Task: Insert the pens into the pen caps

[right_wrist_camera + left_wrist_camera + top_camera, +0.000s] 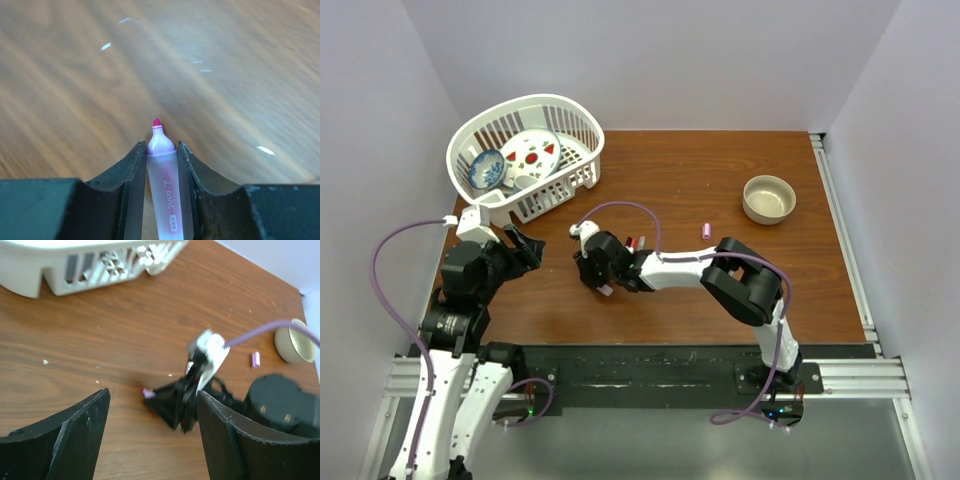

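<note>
My right gripper [161, 146] is shut on the pink pen [165, 190]. The pen is a frosted barrel whose bare pink tip pokes out past the fingertips, just above the wood. In the top view this gripper [600, 282] sits left of the table's middle. In the left wrist view the pen's tip [146, 392] shows at the front of it. A pink pen cap [706, 231] lies alone on the table to the right, and it also shows as the small pink cap [255, 359]. My left gripper [152, 396] is open and holds nothing. It [525, 246] hovers left of the right gripper, facing it.
A white basket [570, 105] with dishes stands at the back left. A beige bowl [769, 198] sits at the back right. Small red and dark bits [632, 243] lie beside the right arm's wrist. A purple cable loops over that arm.
</note>
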You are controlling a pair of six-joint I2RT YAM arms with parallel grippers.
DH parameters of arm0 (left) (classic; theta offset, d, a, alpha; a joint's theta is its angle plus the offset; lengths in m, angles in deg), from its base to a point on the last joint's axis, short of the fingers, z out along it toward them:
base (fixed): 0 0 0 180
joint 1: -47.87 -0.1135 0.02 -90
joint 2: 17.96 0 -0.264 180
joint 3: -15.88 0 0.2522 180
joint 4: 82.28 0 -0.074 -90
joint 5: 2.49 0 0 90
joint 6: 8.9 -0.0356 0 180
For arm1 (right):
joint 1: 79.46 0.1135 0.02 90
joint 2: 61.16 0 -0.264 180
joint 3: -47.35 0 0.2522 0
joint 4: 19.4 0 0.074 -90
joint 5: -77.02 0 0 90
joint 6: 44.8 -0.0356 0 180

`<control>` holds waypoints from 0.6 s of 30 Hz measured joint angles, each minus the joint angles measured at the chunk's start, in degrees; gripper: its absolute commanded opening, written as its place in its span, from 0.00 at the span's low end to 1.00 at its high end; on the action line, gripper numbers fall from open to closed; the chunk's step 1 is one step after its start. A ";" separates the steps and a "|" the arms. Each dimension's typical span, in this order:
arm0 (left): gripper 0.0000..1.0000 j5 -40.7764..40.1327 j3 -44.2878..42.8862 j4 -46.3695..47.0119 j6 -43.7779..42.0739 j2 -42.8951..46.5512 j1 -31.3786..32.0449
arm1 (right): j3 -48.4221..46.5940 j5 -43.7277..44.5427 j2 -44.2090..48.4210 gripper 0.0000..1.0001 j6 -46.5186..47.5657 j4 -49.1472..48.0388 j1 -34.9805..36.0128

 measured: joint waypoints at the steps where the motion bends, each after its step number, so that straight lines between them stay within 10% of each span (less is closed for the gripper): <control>1: 0.73 0.90 0.37 0.24 0.20 -0.13 0.00 | -0.04 0.46 0.31 0.00 -1.81 0.50 -0.55; 18: 0.71 21.31 17.03 24.68 9.14 -8.41 0.37 | -6.03 17.92 11.23 0.00 -24.63 4.35 -3.52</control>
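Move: The pink pen, already pinched in the right fingers low over the table, lies about 12 cm to the right of the empty left hand, some 5 cm ahead and 20 cm below it. From the right hand, the open left gripper is roughly 12 cm left, 5 cm back and 20 cm up. The three capped markers lie about 9 cm right of the right hand and 4 cm ahead; the pink cap lies some 28 cm right and 12 cm ahead, both just below. Up and forward goes the right hand with the pink pen still pinched, rising some 14 cm and drawing a little to the right, while turning clockwise about 30 degrees and rolling its left side up. The left hand swings about 7 cm right and as far down towards the pen, turning clockwise and rolling its left side down, fingers staying open. ##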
